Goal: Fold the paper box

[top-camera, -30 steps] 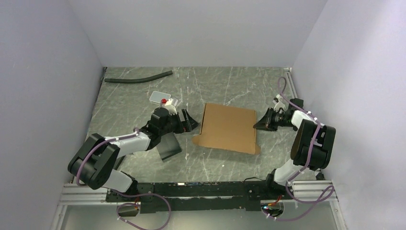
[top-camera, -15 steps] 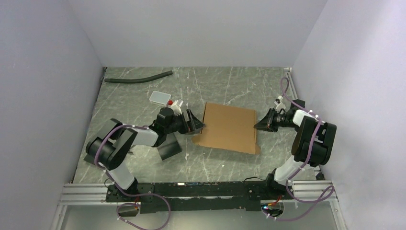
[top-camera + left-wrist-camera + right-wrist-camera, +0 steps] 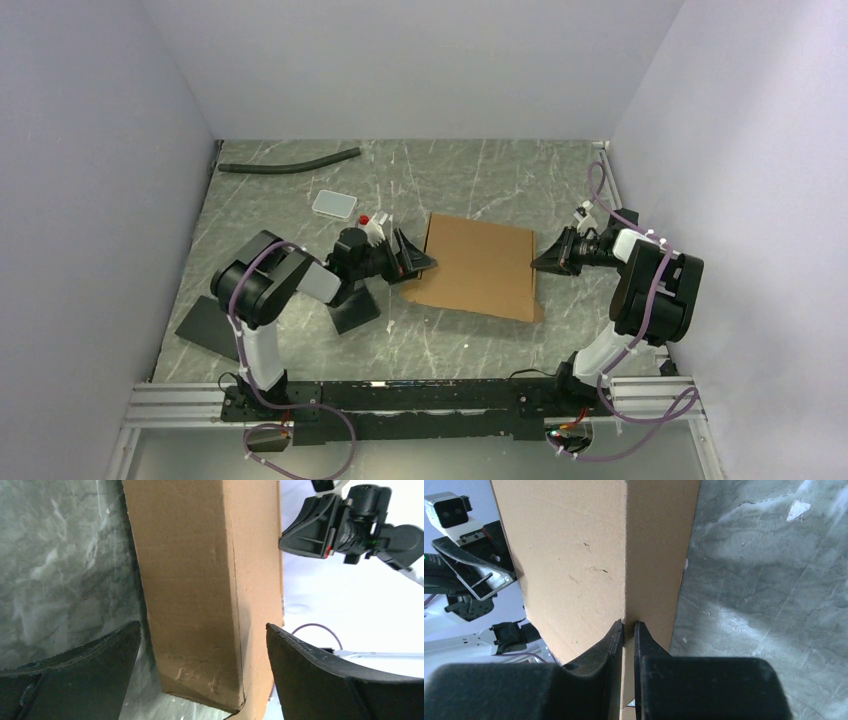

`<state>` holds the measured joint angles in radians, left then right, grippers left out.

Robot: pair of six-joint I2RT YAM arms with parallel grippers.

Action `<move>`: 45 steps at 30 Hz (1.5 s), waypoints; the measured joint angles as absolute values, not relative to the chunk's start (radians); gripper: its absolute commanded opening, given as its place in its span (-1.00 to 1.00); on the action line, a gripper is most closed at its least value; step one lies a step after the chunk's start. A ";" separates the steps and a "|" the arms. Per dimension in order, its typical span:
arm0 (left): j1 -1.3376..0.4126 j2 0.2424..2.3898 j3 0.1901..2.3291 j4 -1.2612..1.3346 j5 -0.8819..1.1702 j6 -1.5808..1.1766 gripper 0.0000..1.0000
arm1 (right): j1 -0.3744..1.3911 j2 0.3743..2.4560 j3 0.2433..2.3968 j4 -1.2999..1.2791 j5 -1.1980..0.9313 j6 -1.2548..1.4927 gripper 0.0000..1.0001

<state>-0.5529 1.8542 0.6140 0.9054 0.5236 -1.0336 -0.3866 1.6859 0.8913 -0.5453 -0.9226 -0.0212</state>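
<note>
The brown paper box (image 3: pixel 478 268) stands with its front flaps still open in the middle of the table. My left gripper (image 3: pixel 415 262) is open at the box's left edge. In the left wrist view the box (image 3: pixel 200 570) reaches in between the wide-spread jaws of the left gripper (image 3: pixel 202 625), and neither finger touches it. My right gripper (image 3: pixel 537 262) is shut on the box's right edge. In the right wrist view the right gripper (image 3: pixel 629 625) pinches a thin cardboard edge of the box (image 3: pixel 569 555).
A black hose (image 3: pixel 290 160) lies at the back left, with a small white tray (image 3: pixel 334 204) in front of it. Two black slabs (image 3: pixel 352 308) (image 3: pixel 207 326) lie left of the box, by the left arm. Walls close off three sides.
My left gripper has moved right, up to the box's left edge, and its arm has swung in, uncovering the far-left black slab. The right gripper and the box have stayed put.
</note>
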 measured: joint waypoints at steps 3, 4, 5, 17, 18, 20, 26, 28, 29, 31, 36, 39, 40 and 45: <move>-0.554 1.898 0.623 0.964 0.543 -1.099 0.72 | -0.387 1.687 0.892 -0.547 -0.925 -0.021 -0.91; -0.554 1.912 0.627 0.981 0.550 -1.122 0.64 | -0.387 1.688 0.893 -0.548 -0.925 -0.022 -0.90; -0.555 1.924 0.632 0.999 0.556 -1.147 0.54 | -0.387 1.688 0.893 -0.548 -0.925 -0.022 -0.87; -0.567 1.916 0.623 1.034 0.525 -1.307 0.01 | -0.389 1.548 0.908 -0.600 -0.850 -0.159 0.21; -0.567 1.905 0.622 1.023 0.521 -1.317 0.01 | -0.388 1.512 0.916 -0.612 -0.841 -0.183 0.31; -0.567 1.885 0.622 1.000 0.512 -1.337 0.01 | -0.381 1.419 0.951 -0.648 -0.827 -0.262 0.60; -0.574 1.814 0.621 0.899 0.460 -1.446 -0.01 | -0.223 1.133 1.049 -0.743 -0.848 -0.636 0.99; -0.579 1.776 0.622 0.833 0.435 -1.497 -0.02 | -0.096 1.018 1.008 -0.728 -0.848 -0.736 0.99; -0.580 1.752 0.625 0.785 0.425 -1.522 -0.02 | -0.006 0.941 0.963 -0.704 -0.840 -0.788 0.99; -0.583 1.712 0.649 0.682 0.416 -1.555 -0.01 | 0.110 0.866 0.918 -0.706 -0.828 -0.860 0.99; -0.587 1.623 0.765 0.417 0.386 -1.616 -0.01 | 0.280 0.889 0.910 -0.677 -0.697 -0.994 0.99; -0.587 1.601 0.797 0.338 0.374 -1.645 -0.01 | 0.362 0.933 0.869 -0.642 -0.585 -1.046 0.99; -0.587 1.601 0.806 0.319 0.372 -1.649 -0.01 | 0.386 0.940 0.855 -0.640 -0.550 -1.060 0.99; -0.587 1.602 0.818 0.271 0.369 -1.674 -0.03 | 0.471 0.961 0.795 -0.569 -0.392 -1.106 0.99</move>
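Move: The paper box lies between the hands. Its middle is about 12 cm to the right of the left hand, level fore and aft and in height, so the left hand's open fingers already straddle its left end. The black slab is some 15 cm left of that hand and 8 cm back. From the right hand the box's middle is about 11 cm left and 3 cm lower; its near edge, where that hand goes next, is 13 cm left and 9 cm back. The left fingers close on the box's left end, one above and one below, and clamp it. The hand then rises about 7 cm, rolling some 40 degrees so the near side comes up. The right hand opens off the right upper edge, climbs nearly 18 cm, swings 13 cm left and somewhat back, rolling about 115 degrees, then sinks 7 cm with fingers wide around the near edge. ##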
